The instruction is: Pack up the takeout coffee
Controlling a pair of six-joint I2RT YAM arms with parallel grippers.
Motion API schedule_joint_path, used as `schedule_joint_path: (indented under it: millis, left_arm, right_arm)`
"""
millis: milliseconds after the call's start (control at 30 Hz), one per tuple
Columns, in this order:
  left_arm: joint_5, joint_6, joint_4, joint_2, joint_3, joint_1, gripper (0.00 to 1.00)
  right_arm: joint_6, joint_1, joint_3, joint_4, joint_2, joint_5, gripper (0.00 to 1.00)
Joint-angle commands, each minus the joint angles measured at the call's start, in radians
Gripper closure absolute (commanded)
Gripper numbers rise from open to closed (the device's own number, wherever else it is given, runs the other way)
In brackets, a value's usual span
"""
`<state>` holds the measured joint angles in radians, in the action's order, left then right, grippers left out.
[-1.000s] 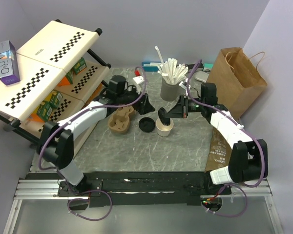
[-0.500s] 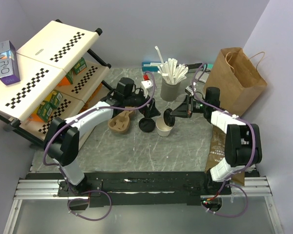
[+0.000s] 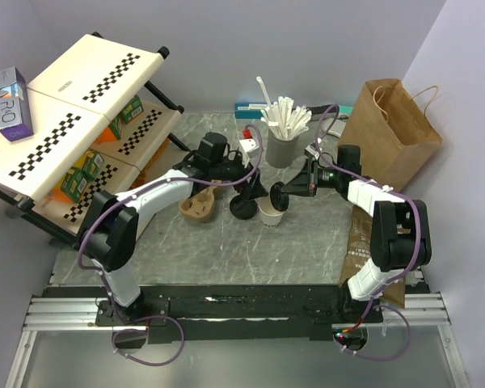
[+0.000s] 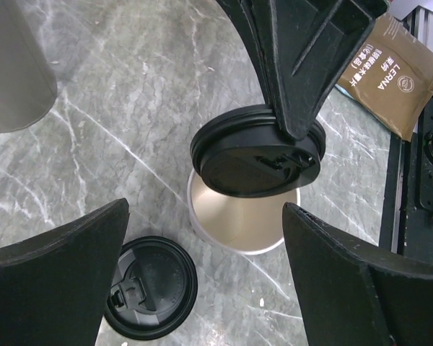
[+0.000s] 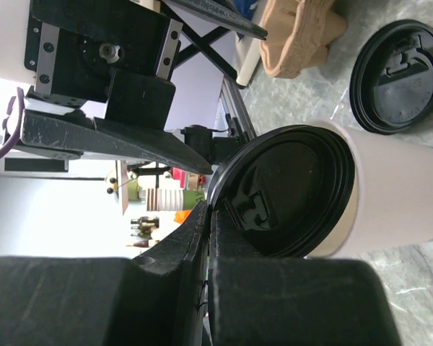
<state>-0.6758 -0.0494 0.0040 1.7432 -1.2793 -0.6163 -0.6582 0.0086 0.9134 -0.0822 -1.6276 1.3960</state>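
Note:
The takeout coffee's white paper cup (image 3: 272,215) stands open in the middle of the table, its tan inside (image 4: 239,225) showing. My right gripper (image 3: 286,191) is shut on the rim of a black lid (image 3: 278,196), holding it tilted over the cup's mouth. In the right wrist view the lid (image 5: 292,194) leans against the cup (image 5: 400,191), with the right gripper (image 5: 213,216) pinching its edge. My left gripper (image 3: 255,191) is open just left of the cup. In its own view the left gripper (image 4: 206,238) straddles the cup and a second black lid (image 4: 150,288) lying flat on the table.
A brown pulp cup carrier (image 3: 200,204) lies left of the second lid (image 3: 242,208). A dark grey cup of white sticks (image 3: 281,145) stands behind. A brown paper bag (image 3: 392,129) is at the back right, a brown coffee packet (image 3: 364,242) lies right, and a checkered shelf rack (image 3: 81,121) stands left.
My left gripper has swung right toward the cup and opened a little wider. The right gripper has shifted the lid slightly right, still over the cup.

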Motion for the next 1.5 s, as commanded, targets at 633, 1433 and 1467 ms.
schedule_joint_path:
  millis: [633,1433,1467]
  left_arm:
    - [-0.070,-0.010,0.060,0.052,-0.020,-0.039,0.08]
    - [-0.085,0.005,0.077,0.072,0.003,-0.045,0.08]
    - [-0.082,0.005,0.076,0.076,0.001,-0.045,0.08]
  right_arm:
    - [0.150,-0.041,0.062,0.217,-0.032,-0.040,0.89]
    - [0.328,-0.045,0.094,0.412,0.012,-0.167,0.67]
    - [0.330,-0.045,0.093,0.415,0.011,-0.172,0.66]
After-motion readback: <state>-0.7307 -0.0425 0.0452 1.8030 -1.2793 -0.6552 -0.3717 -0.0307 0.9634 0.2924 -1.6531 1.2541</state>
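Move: The right gripper pinches a black lid by its edge. The paper cup it is meant for stands about 5 cm to its left and 1 cm back, its middle some 9 cm below. From the open left gripper the cup is roughly 5 cm to the right, 1 cm back and 9 cm down. The spare lid lies on the table 3 cm ahead, 4 cm left and 14 cm below that left hand; the straw holder stands about 15 cm ahead and 7 cm right, some 10 cm below. Lower the right gripper about 4 cm with the lid onto the cup's mouth, drawing it a little to the right and tipping the fingertips down some 10 degrees. Part its fingers partway to loosen the pinch, leaving the tips at the lid's edge. Bring the wide-open left gripper about 3 cm right, down and back, its fingers closing in on the cup's rim from the left. ##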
